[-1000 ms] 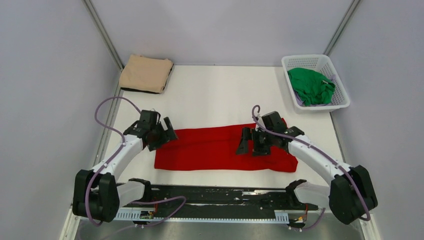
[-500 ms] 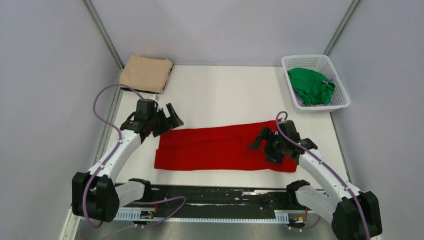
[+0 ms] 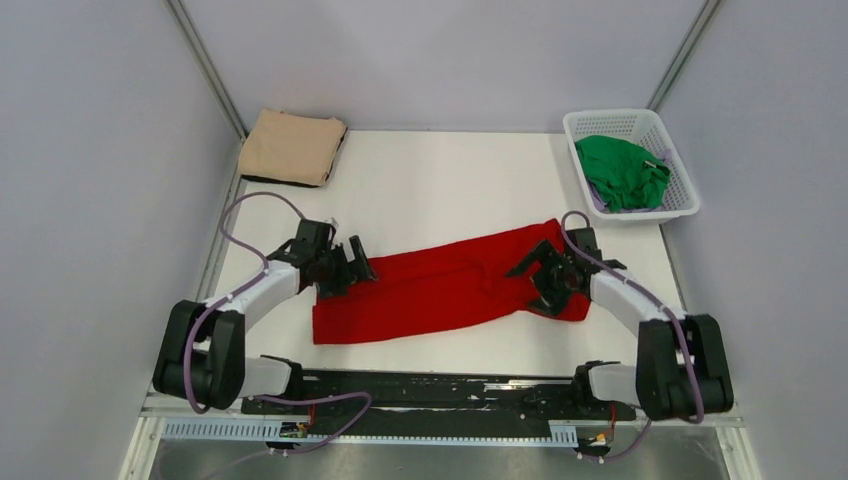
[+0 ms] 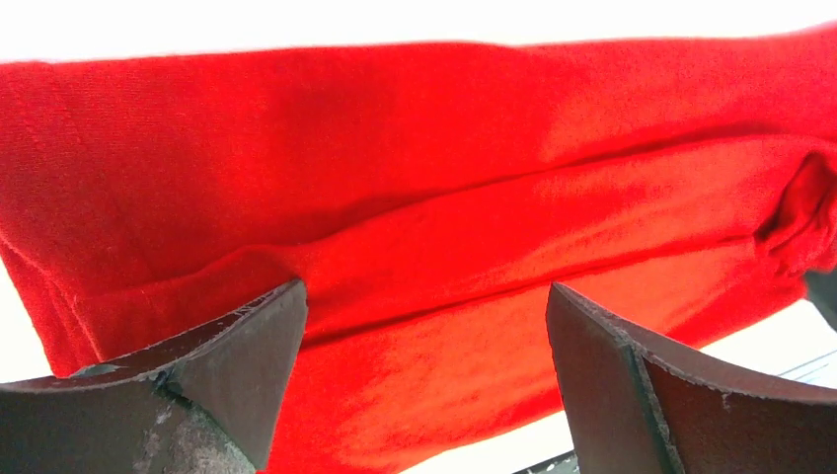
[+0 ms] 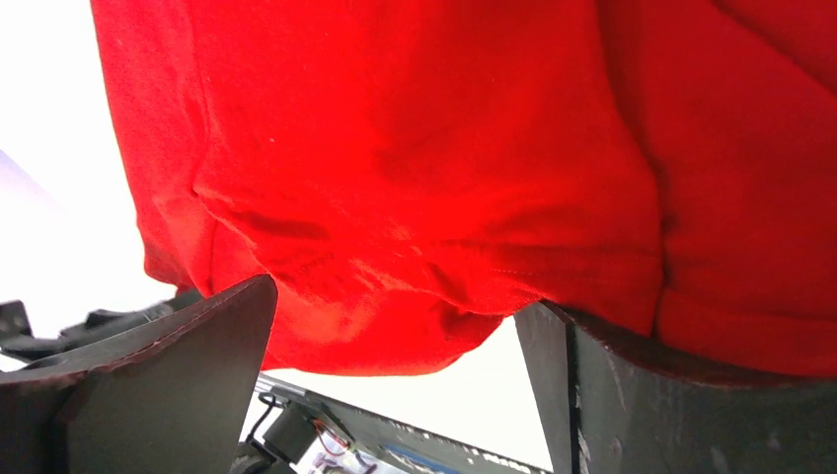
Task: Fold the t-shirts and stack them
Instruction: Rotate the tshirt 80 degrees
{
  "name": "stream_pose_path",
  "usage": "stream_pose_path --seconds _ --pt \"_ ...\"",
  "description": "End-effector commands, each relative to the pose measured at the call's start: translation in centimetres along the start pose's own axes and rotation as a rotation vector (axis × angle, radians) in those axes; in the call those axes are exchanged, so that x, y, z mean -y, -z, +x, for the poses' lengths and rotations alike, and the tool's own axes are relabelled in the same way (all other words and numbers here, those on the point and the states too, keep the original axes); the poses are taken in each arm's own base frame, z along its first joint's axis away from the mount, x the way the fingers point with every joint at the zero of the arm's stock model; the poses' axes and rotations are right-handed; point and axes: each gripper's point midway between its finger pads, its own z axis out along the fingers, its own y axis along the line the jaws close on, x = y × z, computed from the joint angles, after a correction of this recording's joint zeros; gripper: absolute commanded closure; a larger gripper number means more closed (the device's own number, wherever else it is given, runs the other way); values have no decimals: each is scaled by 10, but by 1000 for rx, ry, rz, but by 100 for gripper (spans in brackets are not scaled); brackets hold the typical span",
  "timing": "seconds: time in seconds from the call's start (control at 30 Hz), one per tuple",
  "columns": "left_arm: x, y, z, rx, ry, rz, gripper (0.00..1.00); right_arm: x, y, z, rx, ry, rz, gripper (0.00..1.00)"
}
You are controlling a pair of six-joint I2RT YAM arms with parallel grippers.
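Note:
The red t-shirt [image 3: 440, 285] lies as a long folded strip across the near part of the table, slanting away toward its right end. My left gripper [image 3: 352, 266] is low at its left end, jaws wide open; in the left wrist view the red cloth [image 4: 415, 197] fills the space beyond the gripper [image 4: 424, 365]. My right gripper [image 3: 542, 274] is open at the right end, with the cloth's hem [image 5: 395, 148] bunched just beyond the gripper [image 5: 395, 380]. The tan t-shirt [image 3: 292, 147] lies folded at the far left. The green t-shirt [image 3: 622, 170] sits crumpled in the basket.
A white lattice basket [image 3: 640, 118] stands at the far right corner of the white table [image 3: 450, 180]. Grey walls close in on both sides. The arms' black base rail [image 3: 430, 385] runs along the near edge.
Both grippers lifted, then came down at the red t-shirt's two ends. The shirt's right end has shifted away from me, so the strip now lies slanted.

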Motion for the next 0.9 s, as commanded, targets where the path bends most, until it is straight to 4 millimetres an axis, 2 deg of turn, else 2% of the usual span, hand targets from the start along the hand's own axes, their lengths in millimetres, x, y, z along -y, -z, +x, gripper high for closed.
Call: stream_pose_path --seconds 0.0,0.03,0.07,0.1,0.2,0.3,0.37,0.53,0.57,0.6,0.63,0.67,0.7,0.73,0.77,0.8,0.83,0.87 --pt "-29 4 31 -1 65 -71 0 -36 -27 -69 161 184 -30 0" --pt "-34 4 42 -15 88 -73 0 -53 -32 -84 172 219 -38 0" --pt "-31 8 42 5 90 -51 0 -54 -41 -90 159 247 -22 0" --pt "-34 8 52 -10 98 -46 0 -72 -48 -106 172 278 -35 0" --pt "-23 14 61 -6 103 20 0 -110 -77 -142 167 366 -60 0" --pt "-12 15 65 -11 97 63 0 -152 -107 -170 123 462 -126 0" --pt "1 12 62 -4 79 94 0 -173 -129 -180 64 486 -170 0" --pt "44 4 59 -32 -3 165 0 -228 -163 -202 44 533 -292 0" --pt "51 -1 67 -63 -28 166 0 -233 -171 -203 36 538 -305 0" --pt "64 -1 62 -57 -48 181 0 -240 -177 -203 35 547 -320 0" --pt "67 -6 72 -96 -80 166 0 -245 -185 -205 38 554 -327 0" --pt "77 -7 69 -91 -107 170 0 -250 -192 -207 48 560 -330 0" --pt "79 -11 79 -122 -138 149 0 -254 -198 -210 60 564 -333 0" --pt "88 -11 78 -122 -163 158 0 -260 -200 -215 76 569 -341 0" --pt "89 -14 87 -150 -189 139 0 -264 -202 -219 92 569 -344 0" --pt "99 -12 86 -147 -211 148 0 -269 -201 -226 115 573 -346 0" --pt "96 -13 94 -163 -236 113 0 -275 -199 -232 143 583 -347 0" --pt "104 -10 91 -152 -255 114 0 -280 -194 -238 175 597 -343 0"
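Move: The red t-shirt lies flat as a long strip beneath both hands: its middle is about 22 cm to the right of the left hand and 3 cm back, and some 21 cm to the left of the right hand, 1 cm nearer the bases, both at fingertip height. The clear spot by the far table edge is about 40 cm ahead of the right hand and 9 cm left; the white basket stands 30 cm ahead of that hand and 23 cm to its right. With fingers still wide open and resting on the red t-shirt, the right hand sweeps its end quickly forward about 40 cm and a little left, past the white basket to the far edge, staying low while the wrist turns counter-clockwise and tips the fingers up towards forward. The left hand keeps its fingers on the other end as the near anchor, drawing back about 5 cm and then sliding some 11 cm to the right, turning slightly clockwise. ##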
